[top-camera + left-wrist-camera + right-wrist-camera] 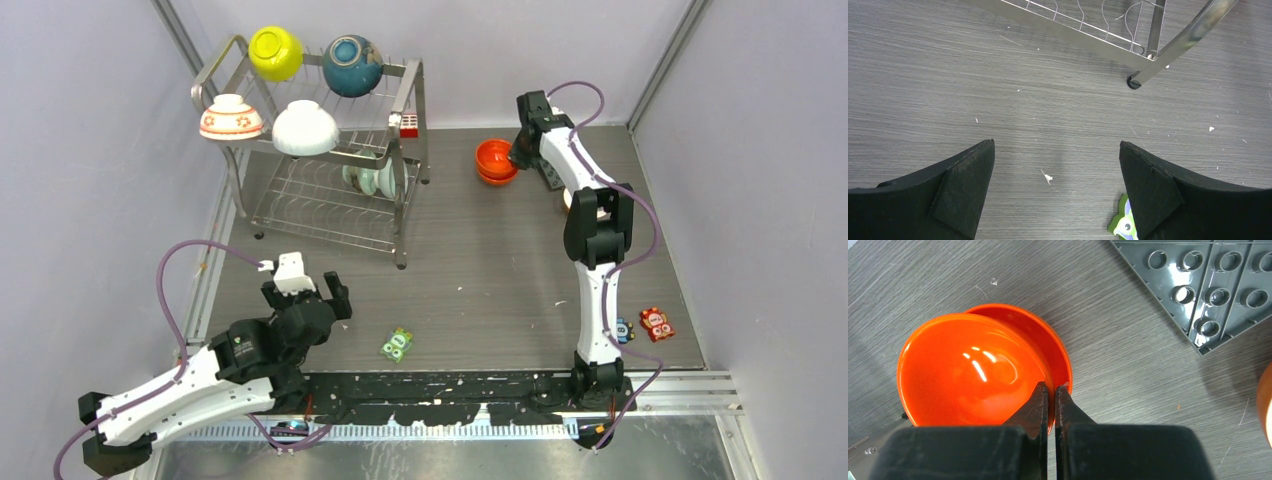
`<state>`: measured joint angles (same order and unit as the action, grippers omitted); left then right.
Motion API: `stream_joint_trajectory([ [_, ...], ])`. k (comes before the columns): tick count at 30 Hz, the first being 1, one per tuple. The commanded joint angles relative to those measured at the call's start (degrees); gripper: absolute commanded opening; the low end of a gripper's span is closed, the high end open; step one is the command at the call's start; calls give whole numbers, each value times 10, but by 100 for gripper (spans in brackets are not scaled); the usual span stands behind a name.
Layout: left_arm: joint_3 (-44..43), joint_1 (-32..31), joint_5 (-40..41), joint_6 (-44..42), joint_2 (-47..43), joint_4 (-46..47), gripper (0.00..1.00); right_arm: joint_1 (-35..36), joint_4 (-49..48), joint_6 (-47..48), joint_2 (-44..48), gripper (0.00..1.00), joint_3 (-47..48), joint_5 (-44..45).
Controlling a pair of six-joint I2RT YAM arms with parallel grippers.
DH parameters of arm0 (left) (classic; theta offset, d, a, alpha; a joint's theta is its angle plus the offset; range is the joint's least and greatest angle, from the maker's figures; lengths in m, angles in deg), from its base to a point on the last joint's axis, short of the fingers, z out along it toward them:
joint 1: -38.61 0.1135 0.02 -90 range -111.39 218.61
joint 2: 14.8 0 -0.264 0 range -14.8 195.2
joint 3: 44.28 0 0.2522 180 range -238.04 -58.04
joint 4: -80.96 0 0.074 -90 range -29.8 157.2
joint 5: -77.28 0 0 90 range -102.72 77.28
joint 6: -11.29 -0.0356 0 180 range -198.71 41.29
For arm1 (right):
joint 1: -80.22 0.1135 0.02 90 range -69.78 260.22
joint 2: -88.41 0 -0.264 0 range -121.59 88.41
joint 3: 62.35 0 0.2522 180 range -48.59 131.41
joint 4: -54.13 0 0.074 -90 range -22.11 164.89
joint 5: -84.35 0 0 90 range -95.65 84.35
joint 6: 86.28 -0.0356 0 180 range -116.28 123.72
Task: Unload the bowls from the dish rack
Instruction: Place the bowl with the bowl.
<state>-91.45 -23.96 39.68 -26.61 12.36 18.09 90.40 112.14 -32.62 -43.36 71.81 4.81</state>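
Note:
The dish rack (410, 95) stands at the back left. On its top tier sit a yellow-green bowl (275, 52), a dark teal bowl (352, 65), a white bowl with red flowers (230, 117) and a plain white bowl (305, 127). Pale green bowls (370, 180) stand on edge in the lower tier. My right gripper (1052, 387) is shut on the rim of an orange bowl (963, 370), which sits over a second orange bowl (1055, 340) on the table right of the rack. My left gripper (1057, 147) hangs open and empty over bare table near a rack leg (1148, 65).
A grey studded baseplate (1208, 285) lies just right of the orange bowls. A green toy card (397, 344) lies near the front middle, beside my left fingers (1148, 190). A red toy (656, 323) sits front right. A red-white block (409, 125) stands behind the rack.

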Motion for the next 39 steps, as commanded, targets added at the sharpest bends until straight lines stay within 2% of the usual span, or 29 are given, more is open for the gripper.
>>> stream_joint_trajectory([
  [1,-4,-1,10,8,5,17,96,0,-7,-1,5,1,34,11],
  [5,-3,-1,10,8,6,19,96,1,-6,4,4,2,33,14],
  [25,0,-1,7,9,10,23,96,2,-7,8,8,24,33,7],
  [39,0,0,3,8,10,24,96,2,-8,9,36,35,13,9],
])
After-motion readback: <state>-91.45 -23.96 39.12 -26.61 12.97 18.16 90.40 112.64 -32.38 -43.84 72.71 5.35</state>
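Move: The right fingers already pinch the right-hand rim of the upper orange bowl; the lower orange bowl beneath it has its middle about 4 cm left, 1 cm ahead and 4 cm below the hand. The held bowl's middle is roughly 4 cm left, 2 cm ahead and 2 cm down. The studded plate lies some 12 cm right, level; the white-lined bowl is about 18 cm right, 9 cm back. From the left hand, the lower bowl is roughly 37 cm ahead, 41 cm right and 11 cm below. Keep the right gripper where it is, over the right-hand edge of the lower orange bowl, drifting no more than half a centimetre and without turning the wrist. After a short hold, spread the fingers steadily from nearly shut to about a third open, so they let go of the upper bowl's rim, one finger staying inside the bowl and the other outside its wall. ##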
